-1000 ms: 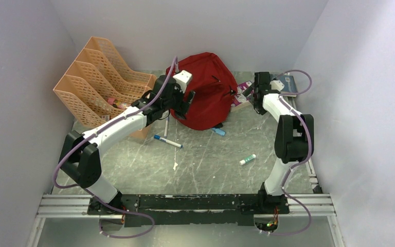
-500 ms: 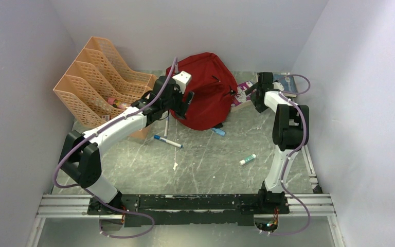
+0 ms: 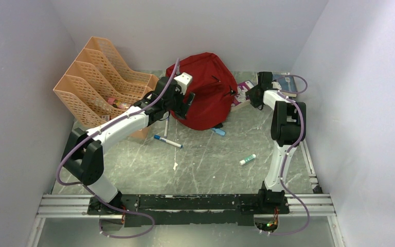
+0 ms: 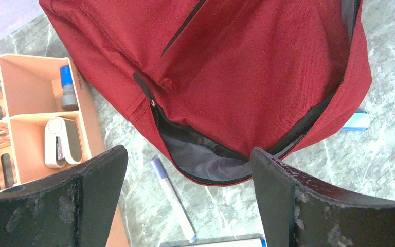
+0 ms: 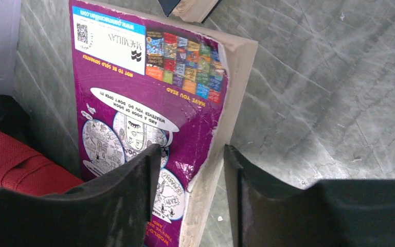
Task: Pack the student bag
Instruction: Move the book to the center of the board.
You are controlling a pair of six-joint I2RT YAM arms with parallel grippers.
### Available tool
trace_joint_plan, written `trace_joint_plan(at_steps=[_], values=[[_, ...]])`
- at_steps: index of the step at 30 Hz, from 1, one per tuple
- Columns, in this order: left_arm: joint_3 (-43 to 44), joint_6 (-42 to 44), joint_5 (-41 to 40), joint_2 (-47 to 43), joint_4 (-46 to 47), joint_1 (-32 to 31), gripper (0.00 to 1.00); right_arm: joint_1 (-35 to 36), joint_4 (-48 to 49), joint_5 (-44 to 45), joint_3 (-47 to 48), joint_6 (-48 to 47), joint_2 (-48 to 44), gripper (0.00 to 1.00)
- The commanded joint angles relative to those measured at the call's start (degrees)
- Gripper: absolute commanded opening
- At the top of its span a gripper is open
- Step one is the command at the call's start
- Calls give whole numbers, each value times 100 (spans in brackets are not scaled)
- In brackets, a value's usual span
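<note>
The student bag point(image 3: 205, 98) is a dark-red backpack lying at the back of the table. Its zipper mouth gapes, showing grey lining point(image 4: 205, 159). My left gripper point(image 3: 185, 105) hovers open just above that mouth point(image 4: 187, 170), holding nothing. A purple paperback book point(image 3: 243, 92) lies right of the bag. My right gripper point(image 5: 191, 164) straddles the book's point(image 5: 149, 82) near edge. One finger lies over the cover. The other stands off the page edge with a small gap, so the gripper is open.
An orange mesh file organizer point(image 3: 100, 82) stands at the back left, with a bottle point(image 4: 68, 87) and a white stapler-like thing point(image 4: 61, 141) in its tray. A marker point(image 3: 167, 141), a glue stick point(image 3: 247, 159) and a pen point(image 4: 172, 198) lie on the table. A dark book point(image 3: 286, 82) lies at the back right.
My right gripper has moved in over the purple book's edge and its jaws have narrowed around it. The left arm has barely moved.
</note>
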Motion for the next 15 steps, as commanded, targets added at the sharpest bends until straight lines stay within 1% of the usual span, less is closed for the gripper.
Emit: trace_joint_plan(at_steps=[1, 4, 5, 6, 7, 9, 15], values=[[7, 25, 34, 37, 192, -16, 93, -46, 52, -19, -167, 58, 136, 44], [4, 25, 44, 39, 193, -20, 93, -45, 171, -9, -358, -21, 69, 25], [-4, 26, 34, 39, 194, -21, 93, -48, 209, -27, -439, -56, 46, 15], [2, 29, 25, 39, 188, -21, 93, -54, 240, -48, -494, -77, 26, 8], [-2, 38, 25, 39, 187, -21, 93, -56, 262, -71, -554, -91, -13, 4], [-5, 33, 20, 39, 192, -21, 93, -60, 280, -106, -693, -123, -110, 0], [-3, 15, 58, 22, 190, -19, 93, -57, 308, 146, -1541, -107, -933, 0]])
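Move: My right fingers, half closed, already straddle the page-side edge of the purple book, whose middle is about 8 cm left and 3 cm ahead of that hand, roughly level with it. The blue book lies some 9 cm ahead and 14 cm right of the same hand; the red bag's middle is about 29 cm left and 4 cm ahead. From my left hand, the purple book is some 30 cm right, 17 cm ahead and 17 cm below. I shut my right fingers the rest of the way on the purple book's page-side edge, pinching its cover and pages while that hand stays almost in place. Then I draw back about 1.5 cm towards my base, dragging the book by that edge and tipping the fingertips up by some 5 degrees. ##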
